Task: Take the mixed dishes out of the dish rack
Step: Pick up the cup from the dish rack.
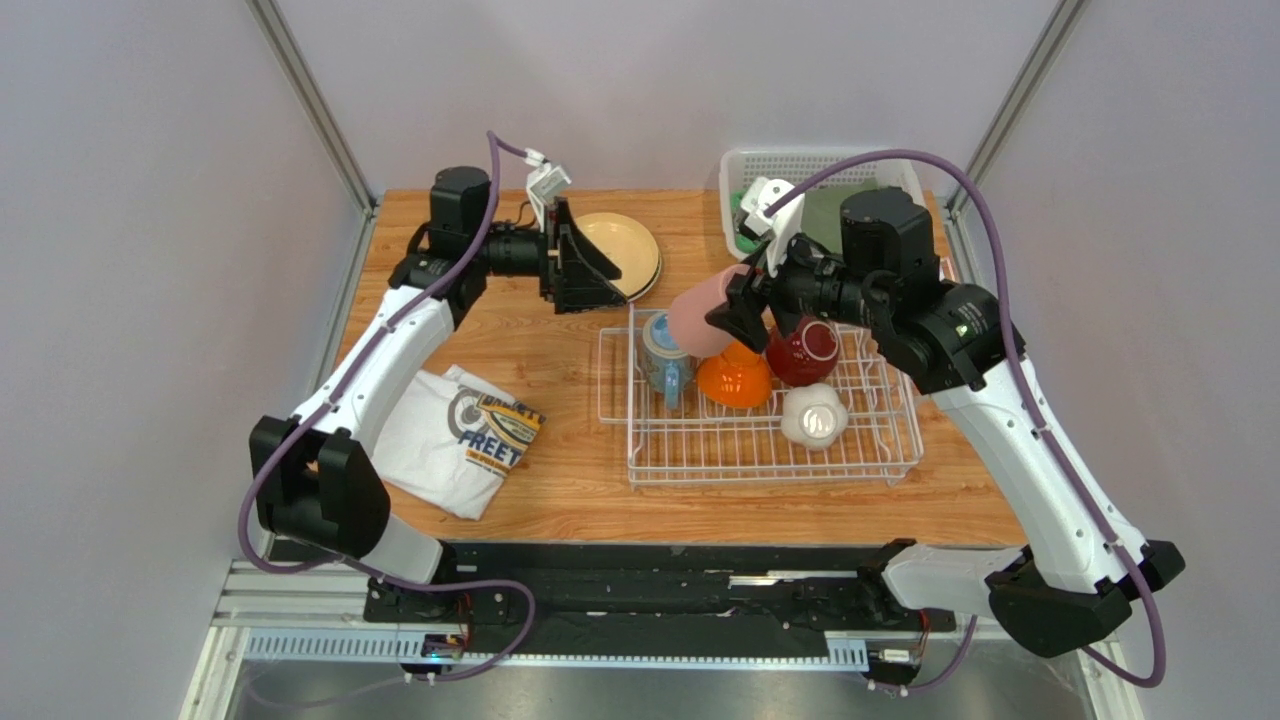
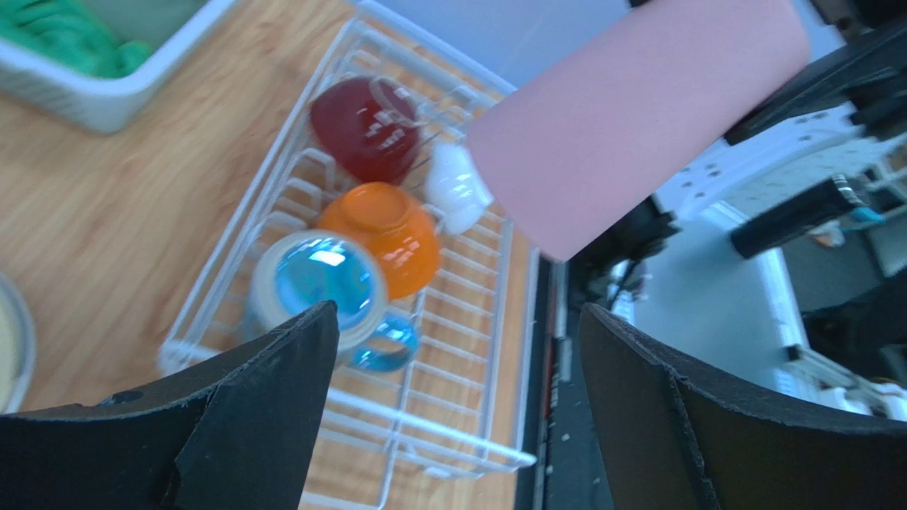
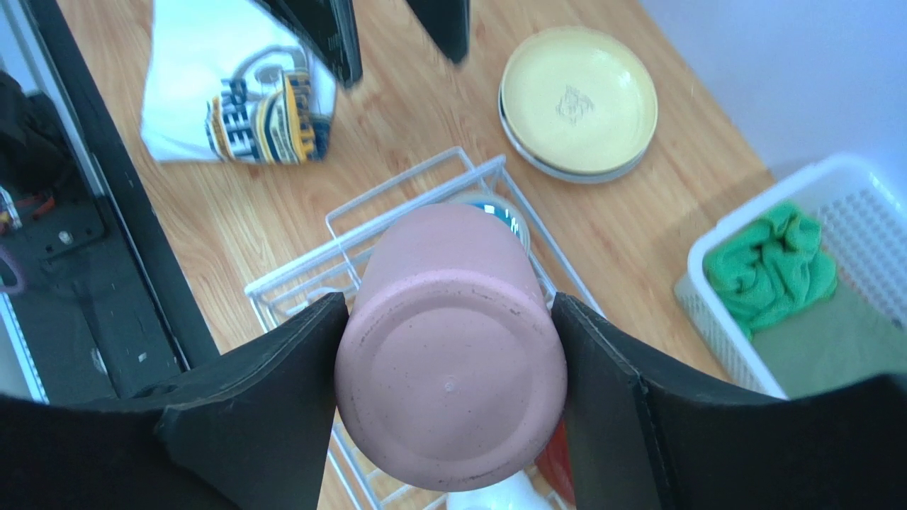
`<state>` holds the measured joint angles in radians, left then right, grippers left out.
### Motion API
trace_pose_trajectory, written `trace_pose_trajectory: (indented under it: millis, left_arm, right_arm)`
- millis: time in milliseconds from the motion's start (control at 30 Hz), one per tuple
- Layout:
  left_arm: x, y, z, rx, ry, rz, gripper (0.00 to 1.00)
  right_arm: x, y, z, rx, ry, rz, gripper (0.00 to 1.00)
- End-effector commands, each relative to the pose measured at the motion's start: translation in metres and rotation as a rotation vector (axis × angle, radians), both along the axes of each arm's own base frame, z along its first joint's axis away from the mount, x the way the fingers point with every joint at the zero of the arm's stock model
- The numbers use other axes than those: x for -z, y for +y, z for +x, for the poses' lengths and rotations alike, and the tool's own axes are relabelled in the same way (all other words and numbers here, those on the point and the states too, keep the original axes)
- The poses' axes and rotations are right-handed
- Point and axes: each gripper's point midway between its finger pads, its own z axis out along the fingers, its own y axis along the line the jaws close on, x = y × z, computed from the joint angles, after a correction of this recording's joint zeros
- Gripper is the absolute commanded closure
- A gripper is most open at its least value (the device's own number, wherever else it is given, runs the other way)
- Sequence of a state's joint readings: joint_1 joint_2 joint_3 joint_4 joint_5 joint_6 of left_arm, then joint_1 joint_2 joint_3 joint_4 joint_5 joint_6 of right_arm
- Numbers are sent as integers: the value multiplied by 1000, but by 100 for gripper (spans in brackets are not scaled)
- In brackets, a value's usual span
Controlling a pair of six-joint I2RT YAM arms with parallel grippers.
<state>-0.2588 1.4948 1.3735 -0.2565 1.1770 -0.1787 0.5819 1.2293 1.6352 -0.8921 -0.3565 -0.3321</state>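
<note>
My right gripper (image 3: 452, 367) is shut on the pink cup (image 3: 452, 351), holding it on its side above the left end of the dish rack (image 1: 759, 450). In the rack sit a light-blue mug (image 1: 663, 354), an upturned orange bowl (image 1: 733, 377), a dark red bowl (image 1: 804, 354) and a small white bowl (image 1: 813, 416). Tan plates (image 1: 628, 252) lie stacked on the table behind the rack. My left gripper (image 1: 598, 270) hangs open and empty by the plates, facing the cup (image 2: 639, 106); mug (image 2: 319, 282) and orange bowl (image 2: 389, 234) show beyond its fingers.
A printed white T-shirt (image 1: 458, 432) lies on the wooden table to the left of the rack. A white plastic basket (image 1: 744, 168) with green cloths (image 3: 772, 266) stands at the back right. The table's near edge runs just below the rack.
</note>
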Motion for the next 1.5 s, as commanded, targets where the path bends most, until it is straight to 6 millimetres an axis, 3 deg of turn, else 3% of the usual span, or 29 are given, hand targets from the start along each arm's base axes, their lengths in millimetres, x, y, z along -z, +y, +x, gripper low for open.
trace_pose_trajectory:
  millis: [0,33,100,267,767,1033,1200,1267,1467]
  left_arm:
    - [-38,-26,-29,185,38,-150,9]
    - [-47,-29,-29,204,-28,-181,9]
    - [-53,-36,-33,238,-1,-207,10]
    - [-55,-46,-43,290,27,-221,11]
    - [-69,-58,-94,413,82,-269,39]
    - [-82,-56,-104,409,78,-288,60]
    - [-92,-54,-109,407,66,-301,90]
    - [-95,-54,-111,404,67,-307,96]
    - [-100,-53,-110,395,62,-317,100]
  right_arm:
    - [-62,22,-4,-86,-149,199,100]
    - [-66,23,-6,-94,-161,215,100]
    - [-73,27,-6,-109,-175,243,100]
    - [-74,30,-9,-127,-157,253,100]
    - [-67,32,-4,-116,-145,256,100]
    - [-50,32,2,-104,-139,225,100]
    - [-32,30,7,-92,-129,188,99]
    - [-24,31,8,-91,-115,172,97]
    - [-9,33,12,-92,-88,149,92]
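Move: The cup, already gripped by the right hand, lies about 12 cm right of the open left hand, 3 cm back and slightly above. From the left hand the blue mug is some 8 cm right, 1 cm ahead and 20 cm below, the orange bowl 19 cm right, level fore-and-aft and 21 cm below. From the right hand, the cup's middle is 4 cm left and 2 cm lower, the left gripper some 16 cm left, 4 cm ahead and 4 cm lower. Left hand goes back 8 cm, up and rightward, pinching the rim; right hand lifts held cup 4 cm. ##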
